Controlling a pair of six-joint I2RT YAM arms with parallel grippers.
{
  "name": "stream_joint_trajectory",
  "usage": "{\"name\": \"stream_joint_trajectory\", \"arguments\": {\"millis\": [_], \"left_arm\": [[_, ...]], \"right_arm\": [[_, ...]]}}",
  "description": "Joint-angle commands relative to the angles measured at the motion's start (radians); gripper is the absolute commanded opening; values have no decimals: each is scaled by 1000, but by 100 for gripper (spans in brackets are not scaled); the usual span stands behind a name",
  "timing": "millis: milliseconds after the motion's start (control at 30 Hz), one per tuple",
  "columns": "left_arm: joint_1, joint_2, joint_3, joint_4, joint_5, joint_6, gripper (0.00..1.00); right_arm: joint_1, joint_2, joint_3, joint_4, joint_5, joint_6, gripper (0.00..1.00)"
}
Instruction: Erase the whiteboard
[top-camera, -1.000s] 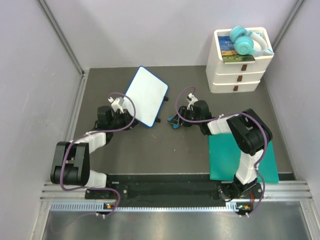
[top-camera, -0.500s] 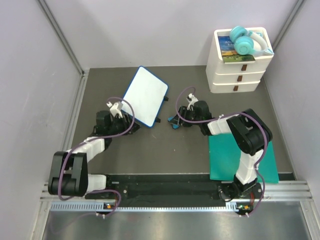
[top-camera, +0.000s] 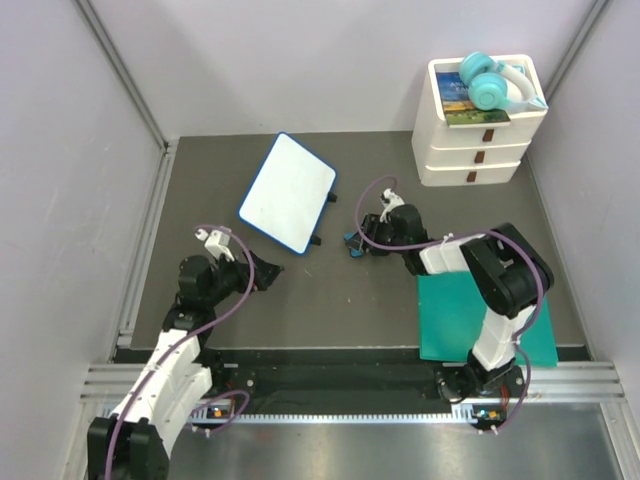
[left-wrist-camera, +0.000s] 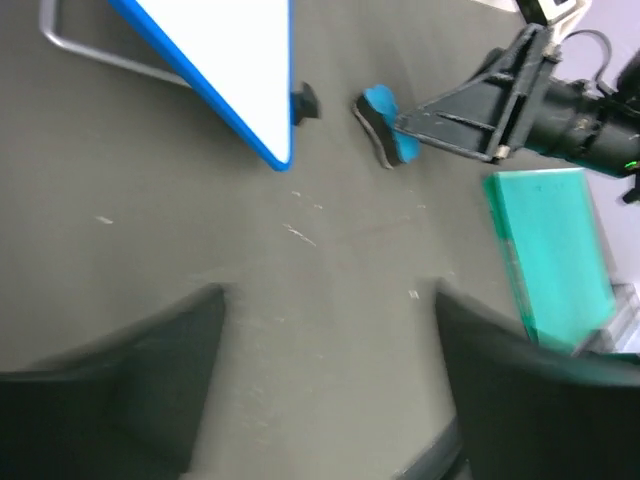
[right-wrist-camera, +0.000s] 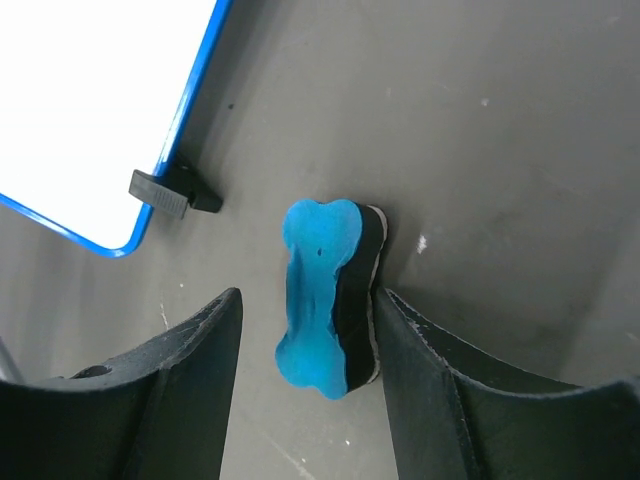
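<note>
The whiteboard (top-camera: 288, 192), white with a thin blue rim and black feet, lies at the back middle of the table; its face looks blank. Its corner shows in the left wrist view (left-wrist-camera: 235, 70) and the right wrist view (right-wrist-camera: 95, 110). A blue and black eraser (right-wrist-camera: 325, 295) stands on edge on the table just right of the board. My right gripper (right-wrist-camera: 310, 300) is open around it; the right finger (right-wrist-camera: 440, 400) touches its felt side and the left finger is apart from it. My left gripper (top-camera: 262, 276) is open and empty, near-left of the board.
A flat teal mat (top-camera: 450, 320) lies at the near right under the right arm. A white drawer unit (top-camera: 472, 150) with teal headphones (top-camera: 488, 85) on top stands at the back right. A metal rail (top-camera: 150, 240) runs along the table's left edge.
My left arm has pulled back toward the near left, away from the whiteboard's near corner. The board has shifted slightly left. The right gripper and eraser have barely moved.
</note>
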Motion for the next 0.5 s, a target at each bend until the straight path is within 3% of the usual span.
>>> {"name": "stream_joint_trajectory", "arguments": {"millis": [0, 100, 167, 200, 233, 467], "left_arm": [[-45, -40, 21, -121, -9, -24, 99], [-66, -14, 72, -194, -12, -12, 99], [-79, 10, 113, -246, -65, 7, 99], [-82, 36, 161, -286, -85, 16, 99], [-88, 52, 187, -308, -99, 28, 99], [-134, 283, 475, -450, -149, 149, 99]], "right_arm": [[-4, -48, -60, -59, 76, -28, 55], [-3, -124, -124, -1, 87, -25, 56], [-4, -222, -193, 76, 72, -41, 74], [-3, -267, -213, 83, 78, -47, 95], [0, -308, -229, 82, 98, -63, 99], [17, -676, -247, -177, 262, -154, 99]]}}
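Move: The eraser lies on the tabletop right at the right hand's partly open fingers, about 1 cm ahead, 1 cm left and 2 cm below. The whiteboard's middle is some 12 cm farther out and 16 cm left of that hand, with its nearest black foot about 10 cm left and level. From the left hand the eraser lies roughly 10 cm ahead, 18 cm right and 10 cm lower. Right hand lets go of the eraser, retreating about 8 cm up, 5 cm right and back; left hand opens wide. ##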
